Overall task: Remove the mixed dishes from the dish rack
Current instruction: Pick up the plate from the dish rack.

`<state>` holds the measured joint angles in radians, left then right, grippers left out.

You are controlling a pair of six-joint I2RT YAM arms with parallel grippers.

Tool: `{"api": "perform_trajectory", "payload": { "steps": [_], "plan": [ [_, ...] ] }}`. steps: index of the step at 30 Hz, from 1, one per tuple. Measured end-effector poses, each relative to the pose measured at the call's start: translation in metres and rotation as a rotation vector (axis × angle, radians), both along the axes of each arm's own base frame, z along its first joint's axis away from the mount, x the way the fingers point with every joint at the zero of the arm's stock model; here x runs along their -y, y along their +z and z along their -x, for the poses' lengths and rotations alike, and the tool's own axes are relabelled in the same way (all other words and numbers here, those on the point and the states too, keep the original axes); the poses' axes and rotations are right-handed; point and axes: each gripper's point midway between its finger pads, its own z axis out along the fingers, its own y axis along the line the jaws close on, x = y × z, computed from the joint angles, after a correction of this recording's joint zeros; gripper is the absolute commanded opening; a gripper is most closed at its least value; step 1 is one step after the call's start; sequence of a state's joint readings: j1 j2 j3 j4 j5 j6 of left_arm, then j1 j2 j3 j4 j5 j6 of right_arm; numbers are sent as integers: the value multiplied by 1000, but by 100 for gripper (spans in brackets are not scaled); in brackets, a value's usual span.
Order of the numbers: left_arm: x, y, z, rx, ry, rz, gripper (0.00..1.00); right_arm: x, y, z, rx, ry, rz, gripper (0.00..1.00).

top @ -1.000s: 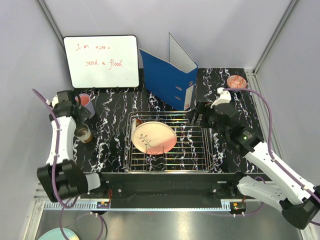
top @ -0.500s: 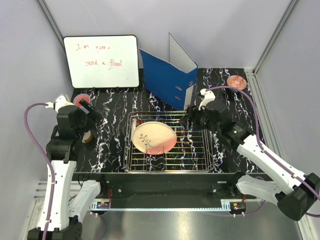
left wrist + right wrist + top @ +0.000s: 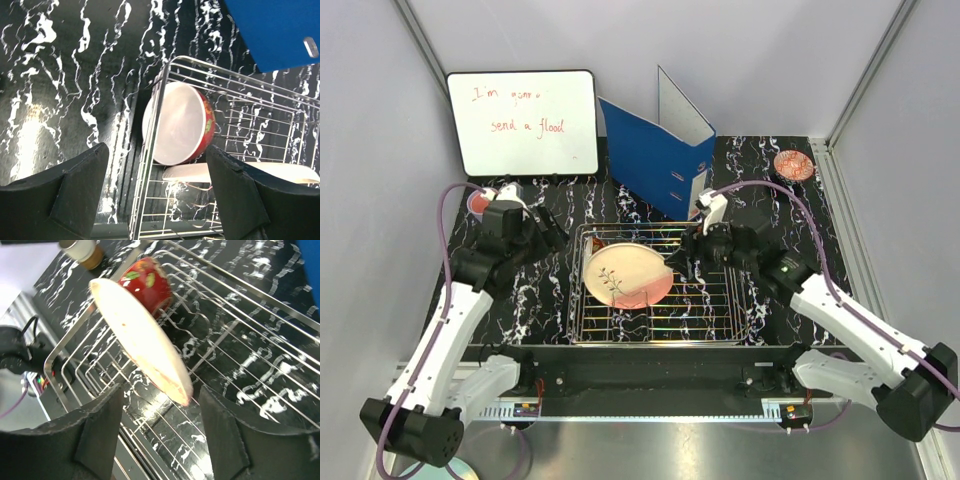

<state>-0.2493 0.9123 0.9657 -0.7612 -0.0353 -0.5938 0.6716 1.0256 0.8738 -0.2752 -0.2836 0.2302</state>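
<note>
The silver wire dish rack (image 3: 720,300) stands mid-table. The cream-and-pink plate (image 3: 625,275) lies tilted in its left half, with a red-patterned bowl (image 3: 598,243) on its side in the rack's back-left corner. My left gripper (image 3: 552,230) is open and empty, just outside that corner; in the left wrist view the bowl (image 3: 182,122) lies ahead between the fingers, behind the rack wall (image 3: 156,125). My right gripper (image 3: 678,258) is open over the rack at the plate's right edge; the plate (image 3: 142,335) and the bowl (image 3: 147,277) show ahead of its fingers.
A blue ring binder (image 3: 655,160) stands behind the rack and a whiteboard (image 3: 523,122) at the back left. A small red-patterned bowl (image 3: 793,163) sits at the back right. A pink cup (image 3: 478,201) peeks out behind my left arm. A cream-brown cup (image 3: 84,251) stands left of the rack.
My left arm has swung right from the cups to the rack's back-left corner. My right gripper has moved left over the rack to the plate's right edge.
</note>
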Motion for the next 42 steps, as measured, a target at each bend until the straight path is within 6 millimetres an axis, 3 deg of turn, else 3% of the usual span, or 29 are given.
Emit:
{"api": "perform_trajectory", "payload": {
  "steps": [3, 10, 13, 18, 21, 32, 42],
  "plan": [
    [5, 3, -1, 16, -24, 2, 83, -11, -6, 0, 9, 48, 8, 55],
    [20, -4, 3, 12, -91, 11, 83, -33, -48, -16, -21, 96, 78, 51],
    [23, -5, 4, 13, -107, 10, 83, -39, -66, -23, -37, 100, 107, 43],
    [23, -5, 4, 23, -119, 2, 83, -45, -68, -26, 8, 127, 116, 10],
    [23, -8, 4, 17, -122, -2, 83, -46, -70, -27, 70, 169, 139, 0],
    [24, -23, 5, -17, -131, -13, 83, -50, -74, -25, 93, 181, 130, 0],
    [28, -22, 5, -11, -144, -11, 83, -32, -54, -22, 123, 115, 134, 0]
  ]
}}
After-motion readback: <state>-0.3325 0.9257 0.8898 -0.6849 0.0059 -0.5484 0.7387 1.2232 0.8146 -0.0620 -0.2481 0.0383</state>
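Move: The plate leans in the rack with its middle about 13 cm left of the right hand, 1 cm ahead and some 9 cm below, its near rim only about 5 cm away sideways. The red bowl sits about 8 cm left of the plate's middle and 7 cm farther out; the rack's middle lies about 6 cm to the plate's right and 2 cm nearer. From the left hand, the plate is about 16 cm right, 6 cm back and 8 cm below. Down about 7 cm, left about 5 and a little forward, the right hand drops to the plate's right rim, its open fingers narrowing and then shutting to pinch the rim; with that grip kept it creeps back right and up by about 1.5 cm each. The left hand, still open and empty, eases right and down some 2.5 cm beside the rack's left end. ##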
